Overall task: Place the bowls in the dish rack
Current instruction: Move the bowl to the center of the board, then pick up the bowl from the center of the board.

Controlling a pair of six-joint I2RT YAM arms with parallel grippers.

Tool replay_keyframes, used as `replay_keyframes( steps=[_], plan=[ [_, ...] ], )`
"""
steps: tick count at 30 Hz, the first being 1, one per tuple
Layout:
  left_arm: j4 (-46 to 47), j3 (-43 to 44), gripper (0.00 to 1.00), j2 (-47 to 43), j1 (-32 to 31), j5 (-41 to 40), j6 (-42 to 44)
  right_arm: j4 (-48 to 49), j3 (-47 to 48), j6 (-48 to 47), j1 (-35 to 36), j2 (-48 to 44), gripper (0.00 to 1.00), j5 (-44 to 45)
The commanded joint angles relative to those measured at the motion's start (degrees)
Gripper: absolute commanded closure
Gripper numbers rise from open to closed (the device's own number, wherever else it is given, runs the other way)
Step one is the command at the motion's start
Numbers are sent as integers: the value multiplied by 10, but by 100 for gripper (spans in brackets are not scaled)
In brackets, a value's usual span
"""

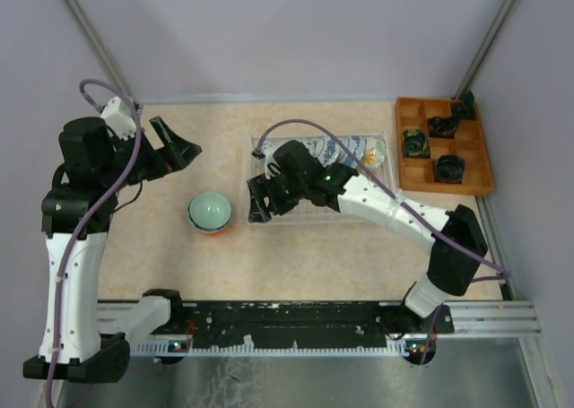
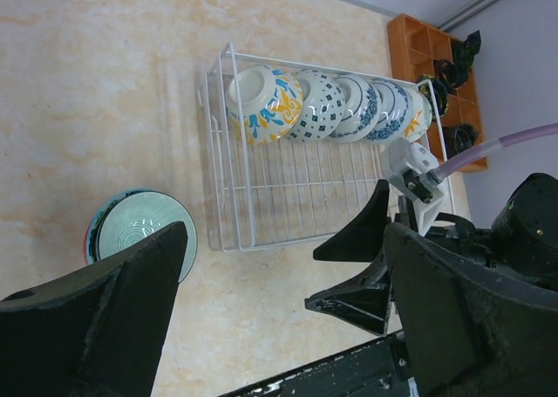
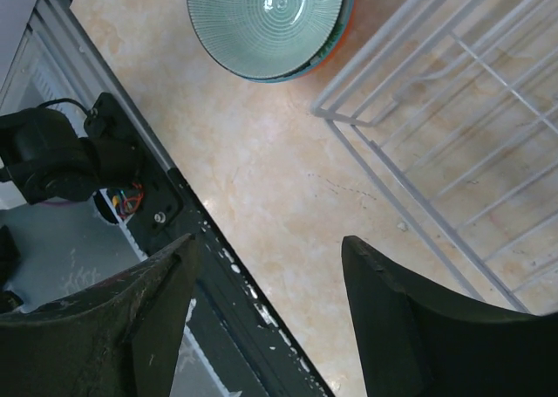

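A green-patterned bowl [image 1: 210,212] stands upright on the table left of the dish rack [image 1: 309,218], with orange showing under its rim. It also shows in the left wrist view [image 2: 139,231] and the right wrist view [image 3: 266,17]. Several blue-patterned bowls [image 2: 336,107] and one yellow-and-blue bowl [image 2: 264,103] stand on edge in a row along the rack's far side [image 1: 354,148]. My right gripper [image 1: 267,209] is open and empty over the rack's near left corner [image 3: 349,122]. My left gripper [image 1: 186,152] is open and empty, raised above the table, up and left of the green bowl.
An orange wooden compartment tray [image 1: 444,182] with black items stands at the back right. A black rail [image 1: 296,316] runs along the table's near edge. The near part of the rack [image 2: 279,196] holds nothing.
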Motion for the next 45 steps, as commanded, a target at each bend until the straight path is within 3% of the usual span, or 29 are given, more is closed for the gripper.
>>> replay_keyframes(
  steps=[1,18,31,45],
  plan=[
    [18,5,0,-12,-1,6,-9,20,54,-8,30,29,34,-9],
    [67,-1,0,-61,-1,-11,-26,71,161,-36,92,190,45,14],
    [82,3,0,-70,-1,-25,-26,117,237,-95,127,268,50,77],
    [96,3,0,-88,-2,-31,-35,102,311,-115,146,336,57,121]
  ],
)
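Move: The top green bowl of the stack lies roughly 16 cm to the right hand's left, about 5 cm ahead and some 12 cm below. The dish rack's middle is about 12 cm ahead and 15 cm to that hand's right, and the nearest racked bowl, yellow and blue, is some 17 cm ahead and 3 cm right. From the left hand, the green bowl is about 2 cm ahead, 4 cm left and 30 cm down. Leftward off the rack's near corner, the right hand travels about 17 cm to the near side of the green bowl, sinking some 7 cm in two steps. It turns a little counter-clockwise and rolls about 15 degrees, forward side rising, while its fingers narrow by a third, still apart. The empty left hand rises about 6 cm and draws back 3, tilting up, wide open. ##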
